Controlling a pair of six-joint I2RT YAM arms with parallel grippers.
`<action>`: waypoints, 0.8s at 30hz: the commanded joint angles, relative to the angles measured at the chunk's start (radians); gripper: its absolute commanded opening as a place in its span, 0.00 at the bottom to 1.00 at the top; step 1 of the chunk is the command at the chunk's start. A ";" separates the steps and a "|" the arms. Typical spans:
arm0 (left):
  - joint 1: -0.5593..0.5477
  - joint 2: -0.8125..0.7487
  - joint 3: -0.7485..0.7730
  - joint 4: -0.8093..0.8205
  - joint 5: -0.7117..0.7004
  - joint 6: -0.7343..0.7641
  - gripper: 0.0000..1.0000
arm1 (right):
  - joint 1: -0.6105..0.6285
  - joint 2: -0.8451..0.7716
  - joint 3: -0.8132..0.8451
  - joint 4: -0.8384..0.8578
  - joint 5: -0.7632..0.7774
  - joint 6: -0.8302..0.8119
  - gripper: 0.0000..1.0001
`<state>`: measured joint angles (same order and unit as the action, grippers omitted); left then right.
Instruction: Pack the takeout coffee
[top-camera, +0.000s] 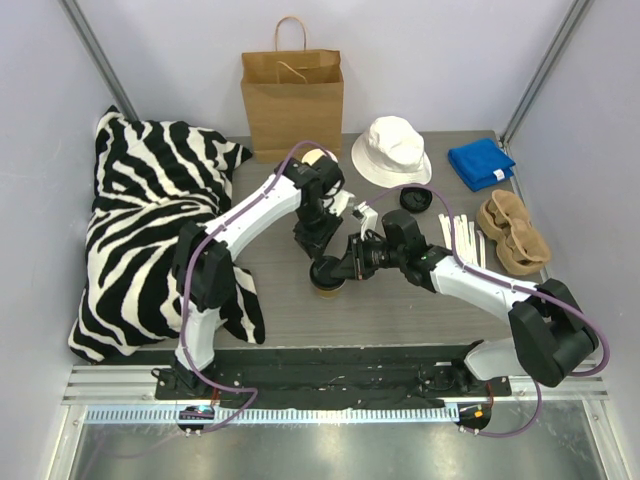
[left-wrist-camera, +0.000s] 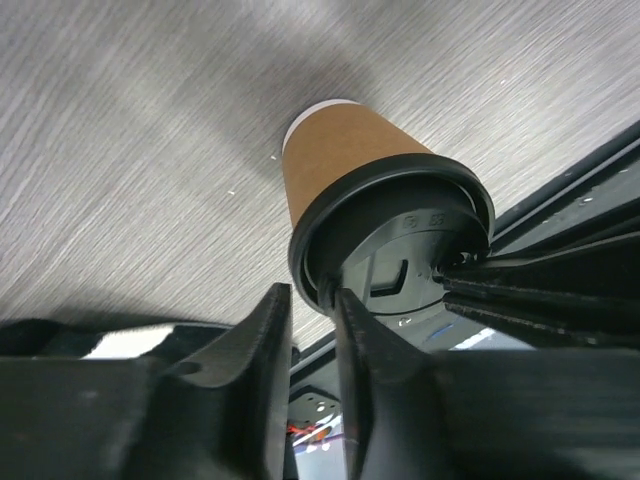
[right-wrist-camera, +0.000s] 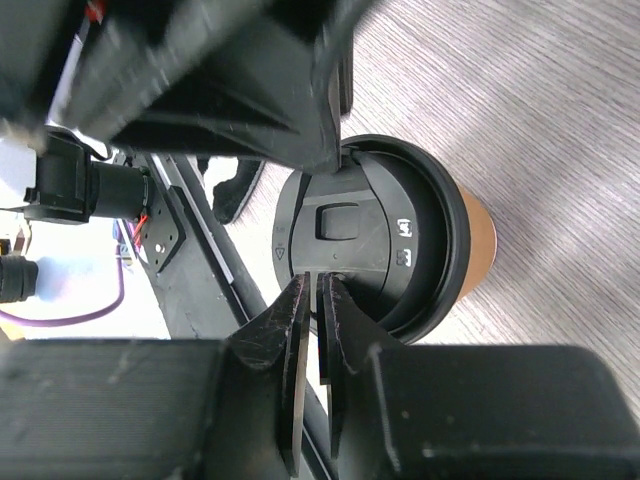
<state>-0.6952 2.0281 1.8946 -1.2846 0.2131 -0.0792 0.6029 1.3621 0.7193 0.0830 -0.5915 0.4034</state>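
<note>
The takeout coffee (top-camera: 327, 288), a kraft-brown paper cup (left-wrist-camera: 345, 150) with a black lid (right-wrist-camera: 370, 235), stands upright on the grey table, mid-front. My left gripper (left-wrist-camera: 312, 297) reaches it from behind. Its fingers stand a little apart, with the lid's rim at their tips and a gap showing beside it. My right gripper (right-wrist-camera: 318, 280) comes in from the right, and its fingers (right-wrist-camera: 296, 310) are pinched on the lid's near rim. From above, the left gripper (top-camera: 320, 250) and the right gripper (top-camera: 346, 268) meet over the cup and hide part of it.
A brown paper bag (top-camera: 292, 100) stands at the back. Right of it lie a white bucket hat (top-camera: 392, 150) and a blue cloth (top-camera: 482, 163). A pulp cup carrier (top-camera: 512, 232), white sticks (top-camera: 462, 238) and a loose black lid (top-camera: 414, 199) are at the right. A zebra pillow (top-camera: 150, 230) fills the left.
</note>
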 joint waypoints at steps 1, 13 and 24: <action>0.051 -0.098 0.002 0.056 0.081 -0.011 0.35 | 0.006 0.032 -0.023 -0.054 0.038 -0.046 0.17; 0.307 -0.396 -0.406 0.546 0.569 -0.263 0.80 | 0.012 0.055 0.057 -0.077 0.001 -0.032 0.16; 0.310 -0.572 -0.664 0.901 0.598 -0.404 0.84 | 0.015 0.040 0.170 -0.140 -0.067 0.014 0.22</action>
<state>-0.3885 1.5280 1.2903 -0.6083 0.7536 -0.3958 0.6106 1.4082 0.8173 -0.0364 -0.6205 0.3973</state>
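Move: The black lid on the standing cup is right at both hands' tips: its middle is about 3 cm right of and 2 cm back from the left hand, and 3 cm left of and 1 cm ahead of the right, roughly 1 cm below each. The cup stack stands about 18 cm ahead of the left hand and 1 cm to its right. A spare black lid lies some 22 cm ahead and 19 cm right of the right hand, 10 cm lower. Upward and away from the lid, the left hand comes free of the rim's left side and climbs about 8 cm, swinging a little left and forward before easing partly back; the wrist rolls some 40 degrees until its downward fingers slant out to the right, and they spread wide. The right hand stays, its nearly shut fingertips still resting on the lid's right side, creeping under a centimetre left. ##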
